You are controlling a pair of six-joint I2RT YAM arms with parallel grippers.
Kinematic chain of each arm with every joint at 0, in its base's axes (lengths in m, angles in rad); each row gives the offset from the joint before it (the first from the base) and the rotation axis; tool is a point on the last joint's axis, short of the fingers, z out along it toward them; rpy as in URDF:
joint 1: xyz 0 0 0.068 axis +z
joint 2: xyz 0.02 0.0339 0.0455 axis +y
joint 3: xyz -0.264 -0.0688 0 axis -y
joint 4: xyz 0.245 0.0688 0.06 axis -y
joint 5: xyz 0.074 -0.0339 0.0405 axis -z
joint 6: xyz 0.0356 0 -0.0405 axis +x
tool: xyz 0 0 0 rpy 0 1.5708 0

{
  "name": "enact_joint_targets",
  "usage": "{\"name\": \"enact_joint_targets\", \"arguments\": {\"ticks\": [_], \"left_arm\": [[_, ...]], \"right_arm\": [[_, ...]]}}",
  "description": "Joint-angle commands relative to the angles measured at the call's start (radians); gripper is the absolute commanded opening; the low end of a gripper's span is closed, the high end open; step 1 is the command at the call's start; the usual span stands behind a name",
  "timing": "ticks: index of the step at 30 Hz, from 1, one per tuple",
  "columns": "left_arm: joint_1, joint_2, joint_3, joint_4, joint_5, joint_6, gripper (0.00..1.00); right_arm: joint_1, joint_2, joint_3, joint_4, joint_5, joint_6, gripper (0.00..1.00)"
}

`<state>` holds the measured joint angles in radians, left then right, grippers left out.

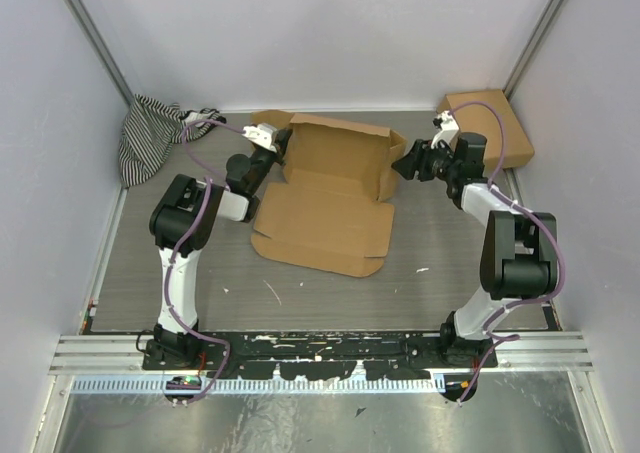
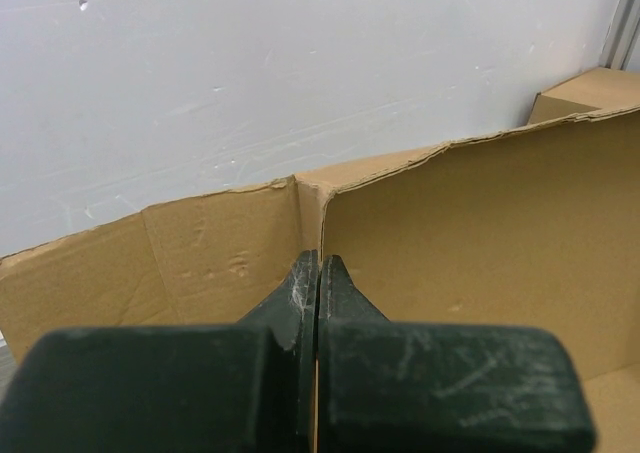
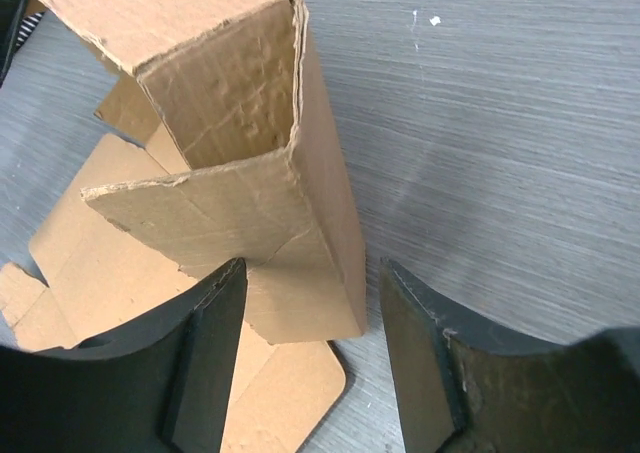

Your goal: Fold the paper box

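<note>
The paper box (image 1: pixel 320 218) lies mid-table as a brown die-cut sheet, its back wall and side flaps raised and its front panel flat. At the box's back-left corner my left gripper (image 1: pixel 272 145) is shut. In the left wrist view its fingers (image 2: pixel 320 258) meet on a thin vertical cardboard edge where two panels of the box (image 2: pixel 480 233) join. My right gripper (image 1: pixel 405 161) is at the box's right side. It stands open (image 3: pixel 312 264), with the lower corner of the upright right flap (image 3: pixel 240 103) between its fingers but not pinched.
A smaller ready-made brown box (image 1: pixel 495 123) sits at the back right, close behind the right arm, and shows past the wall (image 2: pixel 590 91). A striped cloth (image 1: pixel 150 138) is bunched at the back left. White enclosure walls stand on three sides.
</note>
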<state>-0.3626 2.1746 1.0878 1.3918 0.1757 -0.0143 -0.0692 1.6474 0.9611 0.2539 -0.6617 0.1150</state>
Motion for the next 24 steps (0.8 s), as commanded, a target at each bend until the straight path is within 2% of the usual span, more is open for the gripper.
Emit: {"name": "enact_joint_targets", "arguments": {"ticks": [1,7,14,24], "left_arm": [[0.005,-0.050,0.002,0.041,0.015,-0.007,0.00],[0.004,-0.053,-0.001,0.041,0.024,-0.007,0.00],[0.004,-0.058,-0.005,0.040,0.037,-0.017,0.00],[0.003,-0.067,-0.014,0.040,0.047,-0.027,0.00]], "right_arm": [[0.016,0.010,0.071,0.061,-0.075,-0.012,0.62],[0.070,-0.017,0.063,0.022,-0.019,-0.039,0.63],[0.151,-0.014,0.082,-0.022,0.156,-0.048,0.62],[0.210,0.026,0.108,0.025,0.362,0.000,0.60]]}}
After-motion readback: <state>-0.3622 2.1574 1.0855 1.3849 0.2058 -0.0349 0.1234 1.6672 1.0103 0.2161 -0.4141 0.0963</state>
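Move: Just ahead and to the left of the right hand, about 3 cm left and 1 cm farther out, stands the box's splayed right side flap, its middle some 4 cm below the open fingers. The raised lid strip lies about 14 cm left, 7 cm farther out and slightly higher; the small carton sits roughly 17 cm right, 5 cm out and 8 cm lower. From the left hand, the side flap is about 24 cm right, 7 cm nearer the base and 7 cm lower. Pushing the right side flap inward, the right hand travels about 5 cm left with its fingers staying open around the flap's folded near corner, then eases about 1 cm forward while rolling slightly, left side down. The left hand keeps its shut fingers on the box's upright left corner, nearly still. ##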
